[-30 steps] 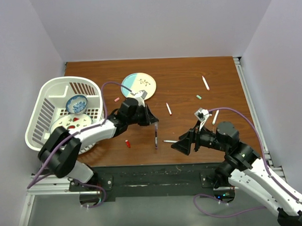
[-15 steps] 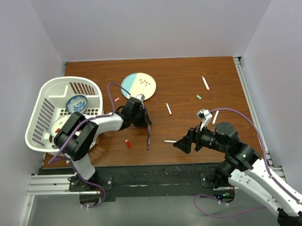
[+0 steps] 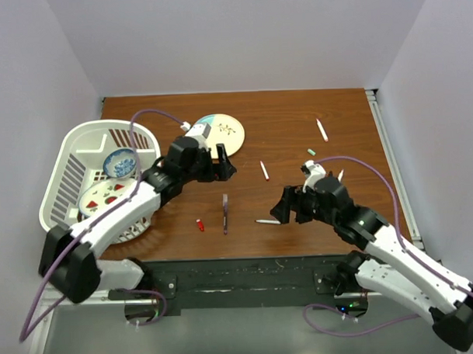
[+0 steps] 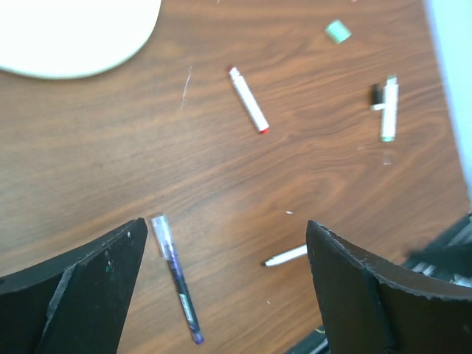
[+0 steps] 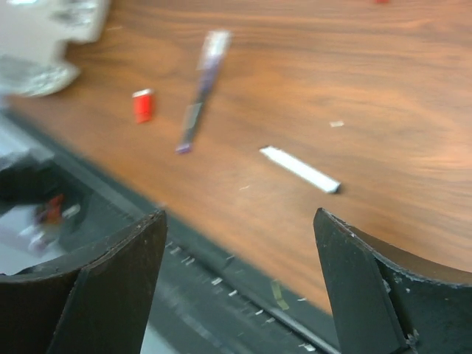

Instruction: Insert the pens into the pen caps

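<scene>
A dark purple pen [image 3: 225,214] [image 4: 177,289] [image 5: 200,94] lies flat on the brown table, free of both grippers. My left gripper [image 3: 224,165] [image 4: 225,225] hangs open above and beyond it, with nothing between its fingers. A white pen with a black tip [image 3: 266,221] [image 4: 286,256] [image 5: 300,169] lies just right of the purple one. My right gripper [image 3: 282,206] [image 5: 238,214] stands open and empty near the table's front edge, beside that white pen. A red cap [image 3: 200,224] [image 5: 142,105] rests left of the purple pen. Other white pens [image 3: 264,170] [image 3: 322,130] and a green cap [image 3: 311,152] [image 4: 338,31] lie farther back.
A white basket [image 3: 72,144] holding bowls stands at the left. A round plate [image 3: 229,131] [image 4: 66,44] lies behind my left gripper. Another white pen [image 4: 389,110] with a small black cap [image 4: 376,96] beside it lies at the right. The table's front edge drops to a black rail [image 5: 221,280].
My left gripper opened and let go of the purple pen, which went from being held about level to lying flat on the table. The left arm drew back toward the plate. The right gripper shifted slightly.
</scene>
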Tool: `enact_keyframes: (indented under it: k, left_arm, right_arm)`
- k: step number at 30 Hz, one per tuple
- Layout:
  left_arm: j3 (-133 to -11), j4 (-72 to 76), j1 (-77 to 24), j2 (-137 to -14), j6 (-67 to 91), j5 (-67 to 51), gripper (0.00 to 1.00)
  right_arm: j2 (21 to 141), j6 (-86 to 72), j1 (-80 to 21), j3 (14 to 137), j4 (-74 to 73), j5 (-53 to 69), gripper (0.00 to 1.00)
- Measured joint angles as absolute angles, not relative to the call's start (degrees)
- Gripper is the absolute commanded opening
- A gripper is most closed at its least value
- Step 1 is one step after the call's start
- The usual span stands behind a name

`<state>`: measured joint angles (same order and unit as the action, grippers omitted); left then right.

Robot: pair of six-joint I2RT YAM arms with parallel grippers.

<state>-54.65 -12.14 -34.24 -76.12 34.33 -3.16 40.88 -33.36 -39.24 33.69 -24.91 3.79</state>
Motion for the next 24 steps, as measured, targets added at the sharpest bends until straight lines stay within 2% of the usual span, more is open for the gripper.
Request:
enact_keyframes:
  k: [2, 5, 12, 14, 24]
  left_arm:
    - [-54.5, -13.52, -34.17, -71.5, 33.17, -3.05, 0.96]
    - [-53.04, -15.14, -34.15, -64.34, 31.31, -2.52, 0.96]
    - [-45.23, -18.26, -34.13, -52.56, 26.26, -1.23, 0.96]
    - [-44.4, -19.16, -34.13, -50.78, 25.21, -1.1, 0.96]
    - [-43.2, -19.27, -34.13, -44.45, 22.94, 0.05, 0.96]
  right_arm:
    - [46.41, -32.16, -39.24, 36.64, -24.97, 0.05, 0.76]
    - [57.67, -29.58, -39.13, 43.29, -24.36, -5.32, 0.65]
    - [80.4, -24.03, -37.32, 56.38, -21.19, -11.4, 0.54]
    - [85.89, -22.31, -36.56, 59.64, -20.93, -12.16, 0.48]
    - [104.86, -16.36, -32.53, 71.53, -18.81, -12.34, 0.41]
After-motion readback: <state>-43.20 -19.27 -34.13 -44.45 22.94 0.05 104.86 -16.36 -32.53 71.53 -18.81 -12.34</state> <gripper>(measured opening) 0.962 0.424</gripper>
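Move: The red-ended white pen that the open right hand goes for lies about 24 cm ahead of it, 3 cm to its left and some 13 cm below. On the same table top, the plain white pen lies about 4 cm ahead and 3 cm left of the right hand, the capped dark pen 7 cm ahead and 17 cm left, and the green cap 7 cm beyond and 16 cm right of the red-ended pen. From the left hand the red-ended pen lies 11 cm ahead, 13 cm right and 15 cm below. The right hand sweeps forward about 21 cm, passing nearly level at first and then sinking some 9 cm towards the red-ended pen, while its wrist turns about 30 degrees, so that the fingers point more steeply down and more nearly straight ahead, and the gap between them closes to about half without touching the pen. The left hand, empty and already wide open, draws back and to its left about 7 cm each way and ends some 6 cm higher, away from the capped pen, its fingertips tilting up. ##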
